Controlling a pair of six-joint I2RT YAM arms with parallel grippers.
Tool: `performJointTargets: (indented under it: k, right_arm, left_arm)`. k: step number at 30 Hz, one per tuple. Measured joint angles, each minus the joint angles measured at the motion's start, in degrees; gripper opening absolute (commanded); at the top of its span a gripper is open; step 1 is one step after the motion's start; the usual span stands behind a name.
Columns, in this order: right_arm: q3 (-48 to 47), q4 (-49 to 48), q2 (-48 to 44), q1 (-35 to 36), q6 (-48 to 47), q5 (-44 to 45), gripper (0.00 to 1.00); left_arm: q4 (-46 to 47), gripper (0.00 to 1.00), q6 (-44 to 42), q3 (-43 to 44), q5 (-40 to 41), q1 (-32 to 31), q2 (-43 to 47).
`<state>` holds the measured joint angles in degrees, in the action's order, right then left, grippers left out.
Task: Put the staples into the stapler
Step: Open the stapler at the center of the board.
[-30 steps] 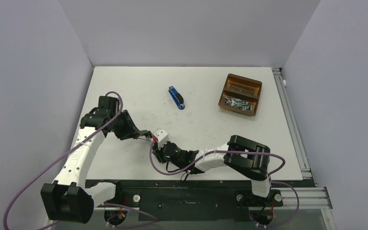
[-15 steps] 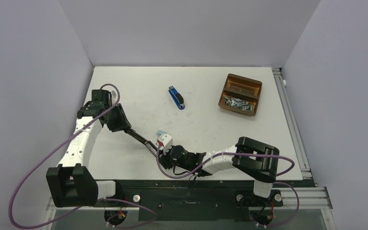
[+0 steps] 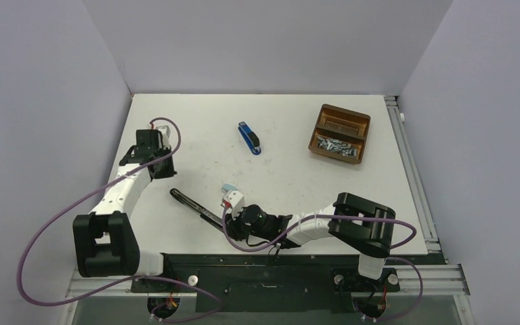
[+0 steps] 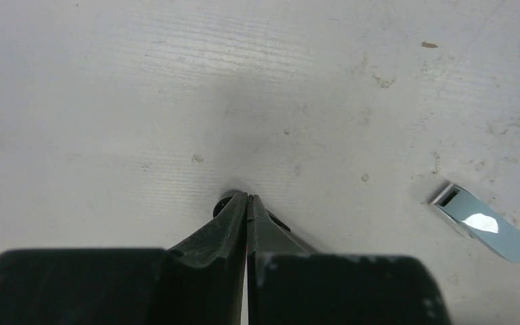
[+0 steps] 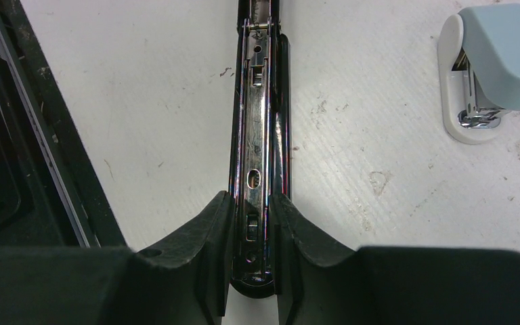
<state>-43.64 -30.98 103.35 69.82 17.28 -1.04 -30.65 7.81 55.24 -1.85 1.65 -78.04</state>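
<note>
The black stapler lies opened out flat on the table near the front. Its chrome magazine faces up and no strip shows in it. My right gripper is shut on the near end of that magazine, one finger on each side; in the top view this right gripper is low over the table. My left gripper is shut with nothing in it, above bare table at the far left. The staples lie in the brown tray at the back right.
A small white stapler with a grey-blue top stands just right of the black one. A blue stapler lies mid-table. A pale blue shiny piece shows at the right of the left wrist view. The table's black front rail runs close on the left.
My left gripper has let go of the black stapler's far arm, drawn back to the far left and shut. That arm now lies flat on the table. The right gripper keeps its hold.
</note>
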Motion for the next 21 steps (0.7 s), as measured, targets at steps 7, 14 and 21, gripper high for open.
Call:
performJointTargets:
  k: [7,14,21]
  right_arm:
    - [0.85,-0.13,-0.87,-0.02,0.74,0.26,0.35]
    - [2.95,6.58,-5.01,-0.15,1.25,2.51,0.47]
    - [2.91,8.26,-8.63,-0.44,-0.35,3.1,0.66]
  left_arm:
    - [3.72,0.08,-3.21,-2.43,2.47,0.11,-2.67]
    - [2.75,0.32,-6.05,0.2,-5.6,0.76,-1.95]
    - [-0.46,0.41,-17.97,-0.11,-13.75,0.76,4.46]
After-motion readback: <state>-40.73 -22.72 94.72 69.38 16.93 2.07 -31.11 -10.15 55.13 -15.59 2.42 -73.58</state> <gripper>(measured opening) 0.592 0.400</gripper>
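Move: The opened black stapler's middle lies about 12 cm back, 8 cm to the right of and 9 cm below the left hand, whose fingers are shut. The right hand still grips the near end; the middle is about 5 cm ahead and 7 cm left of it, 1 cm lower. The light-blue stapler stands some 14 cm straight ahead of the right hand. The dark-blue stapler is roughly 16 cm ahead and 24 cm right of the left hand. Right fingers release the black stapler and withdraw 3 cm right; left dips, rises, opens, turning 20 degrees clockwise. ##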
